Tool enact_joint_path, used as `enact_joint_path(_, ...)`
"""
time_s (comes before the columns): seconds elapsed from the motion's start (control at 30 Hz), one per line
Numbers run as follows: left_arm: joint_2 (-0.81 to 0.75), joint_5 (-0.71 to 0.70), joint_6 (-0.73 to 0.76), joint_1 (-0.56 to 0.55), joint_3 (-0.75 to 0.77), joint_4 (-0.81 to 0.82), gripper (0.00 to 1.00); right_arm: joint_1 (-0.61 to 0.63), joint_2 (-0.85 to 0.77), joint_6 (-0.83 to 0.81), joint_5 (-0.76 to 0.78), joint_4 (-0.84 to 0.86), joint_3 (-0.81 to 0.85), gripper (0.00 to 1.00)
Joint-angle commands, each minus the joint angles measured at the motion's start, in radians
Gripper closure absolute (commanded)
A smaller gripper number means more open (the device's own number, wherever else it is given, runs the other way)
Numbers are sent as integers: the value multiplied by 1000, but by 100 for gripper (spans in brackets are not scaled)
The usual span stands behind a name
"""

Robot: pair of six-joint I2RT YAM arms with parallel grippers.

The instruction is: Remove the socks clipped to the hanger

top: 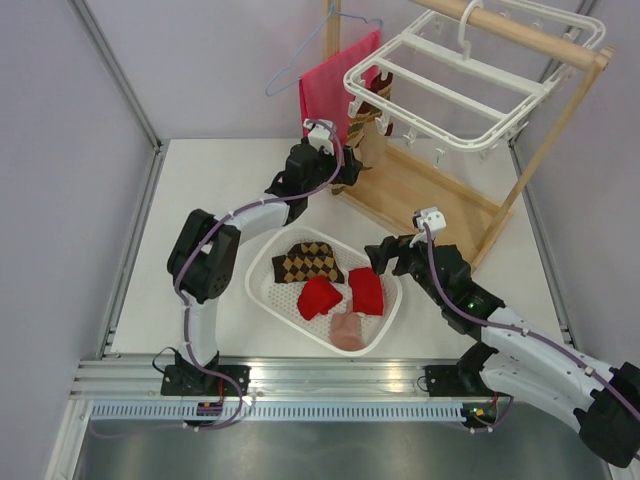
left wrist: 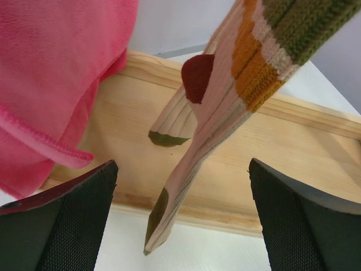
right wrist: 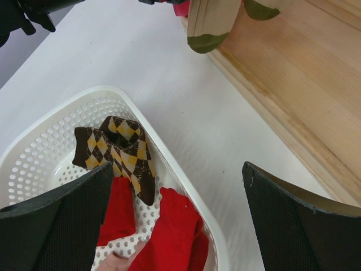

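Observation:
The white hanger hangs from the wooden stand's top bar. One striped brown, olive and cream sock still dangles from its left end. In the left wrist view this striped sock hangs down with its toe tip between the wide-apart fingers of my left gripper, touching neither. My left gripper is open. My right gripper is open and empty over the basket's right rim. Argyle socks, two red socks and a pale pink sock lie in the basket.
The white perforated basket sits on the table between the arms. The wooden stand's base lies at the back right. A red-pink towel and a thin wire hanger hang just left of the striped sock.

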Motion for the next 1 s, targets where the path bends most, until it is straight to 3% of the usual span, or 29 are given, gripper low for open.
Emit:
enact_joint_path(0.0, 40, 61, 21, 10, 68, 9, 0, -8, 18, -20, -16, 2, 23, 2)
enact_joint_path(0.13, 88, 105, 9, 10, 87, 12, 3, -11, 25, -23, -22, 15, 14, 2)
enact_joint_path(0.27, 109, 151, -11, 10, 105, 3, 38, -15, 18, -23, -22, 21, 3, 2)
enact_joint_path(0.33, 109, 160, -15, 11, 105, 3, 47, -17, 14, -23, -23, 19, -5, 2)
enact_joint_path(0.4, 103, 194, -10, 10, 105, 3, 63, -20, 14, -20, -25, 19, -8, 2)
enact_joint_path(0.43, 97, 208, -7, 8, 97, 4, 72, -20, 11, -17, -29, 18, -11, 2)
enact_joint_path(0.47, 91, 214, -4, 10, 93, 7, 89, -20, 11, -17, -37, 16, -12, 2)
enact_joint_path(0.5, 76, 212, -4, 10, 84, 10, 94, -21, 6, -15, -39, 18, -14, 2)
enact_joint_path(0.97, -174, 199, -8, 6, -218, 39, 98, -23, -72, 2, -5, -50, -46, 2)
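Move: From the left hand, the near striped sock's lower end hangs right by the open fingers, about 1 cm ahead, 2 cm to the right and 3 cm below. The second striped sock hangs some 8 cm ahead and 6 cm right, the pink cloth roughly 8 cm ahead and 5 cm left, both about level. From the right hand, the near sock's lower end lies around 16 cm ahead and 7 cm left, at much the same height. The left hand sinks rightward about 4 cm, pinches the striped sock's lower end, then pulls back 5 cm. ##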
